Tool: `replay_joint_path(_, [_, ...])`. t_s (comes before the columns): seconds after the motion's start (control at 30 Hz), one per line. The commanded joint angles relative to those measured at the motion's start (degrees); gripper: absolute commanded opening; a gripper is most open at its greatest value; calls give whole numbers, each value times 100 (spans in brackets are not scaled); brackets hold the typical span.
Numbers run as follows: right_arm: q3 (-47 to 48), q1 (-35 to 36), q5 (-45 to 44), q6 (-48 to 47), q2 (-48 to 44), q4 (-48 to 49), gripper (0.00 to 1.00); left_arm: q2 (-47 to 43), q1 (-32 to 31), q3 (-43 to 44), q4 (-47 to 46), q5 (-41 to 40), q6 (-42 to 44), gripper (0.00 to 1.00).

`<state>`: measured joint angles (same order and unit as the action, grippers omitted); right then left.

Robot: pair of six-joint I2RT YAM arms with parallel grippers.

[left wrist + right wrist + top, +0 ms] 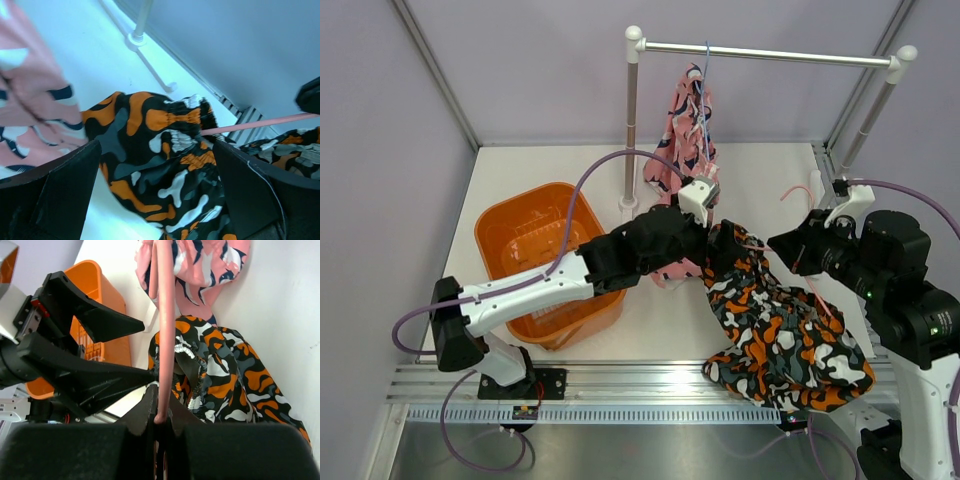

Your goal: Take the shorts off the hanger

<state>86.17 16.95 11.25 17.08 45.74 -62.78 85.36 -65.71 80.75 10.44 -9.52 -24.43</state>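
Note:
The camouflage shorts (785, 335) in orange, black, white and grey hang from a pink hanger (165, 330) and trail down to the table's front edge. My right gripper (161, 405) is shut on that hanger's bar; it sits right of the waistband (772, 243). My left gripper (160, 195) is open, its fingers (65, 190) on either side of the bunched waistband (175, 120), reaching in from the left (713, 248). The pink shorts (685, 130) with navy and white blotches hang from a blue hanger (703, 100) on the rail (770, 54).
An orange basket (520, 235) stands at the left, under my left arm. The rack's left post (632, 120) and its foot (134, 39) stand to the left of the shorts. Grey walls close in the back and both sides.

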Motion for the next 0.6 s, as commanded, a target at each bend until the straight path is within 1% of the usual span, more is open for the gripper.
replay_joint_path(0.0, [268,63,-202,-126,-12,-207,0,138,-143,433,-639,-226,26,99])
replay_joint_path(0.1, [374,63,-237,-135,-47,-278,0,314,-196,468,-753,-226,-18,99])
replay_joint_path(0.2, [479,63,-360,-170,-38,-366,0,455,-214,494,-842,-59,-89,99])
replay_joint_path(0.33, [559,72,-360,-170,-38,-375,0,578,-258,512,-736,-199,-80,98])
replay_joint_path(0.47, [629,63,-334,-170,-30,-331,0,666,-258,512,-675,-305,-89,88])
replay_joint_path(0.5, [655,63,-325,-170,-30,-340,0,675,-258,521,-675,-340,-80,80])
replay_joint_path(0.57, [690,54,-342,-170,-30,-349,0,701,-258,521,-648,-366,-71,70])
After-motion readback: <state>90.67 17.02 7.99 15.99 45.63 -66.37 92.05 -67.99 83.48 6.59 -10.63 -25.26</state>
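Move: About 5 cm to the left hand's right and 3 cm below lies the near end of the camouflage shorts' waistband, which the open fingers already face. The pink shorts hang some 10 cm ahead of this hand and 4 cm to its left; the pink hanger, gripped by the right hand, is about 9 cm to its right and 3 cm above. From the right hand the waistband end lies roughly 6 cm left, 1 cm ahead and 5 cm below. Reaching about 4 cm to the right, the left hand brings its wide-open fingers around the waistband end of the camouflage shorts, dips about 2.5 cm after a slight rise, then starts closing, about a quarter shut. The right hand keeps its grip on the pink hanger and eases some 2 cm right, up and slightly back. ##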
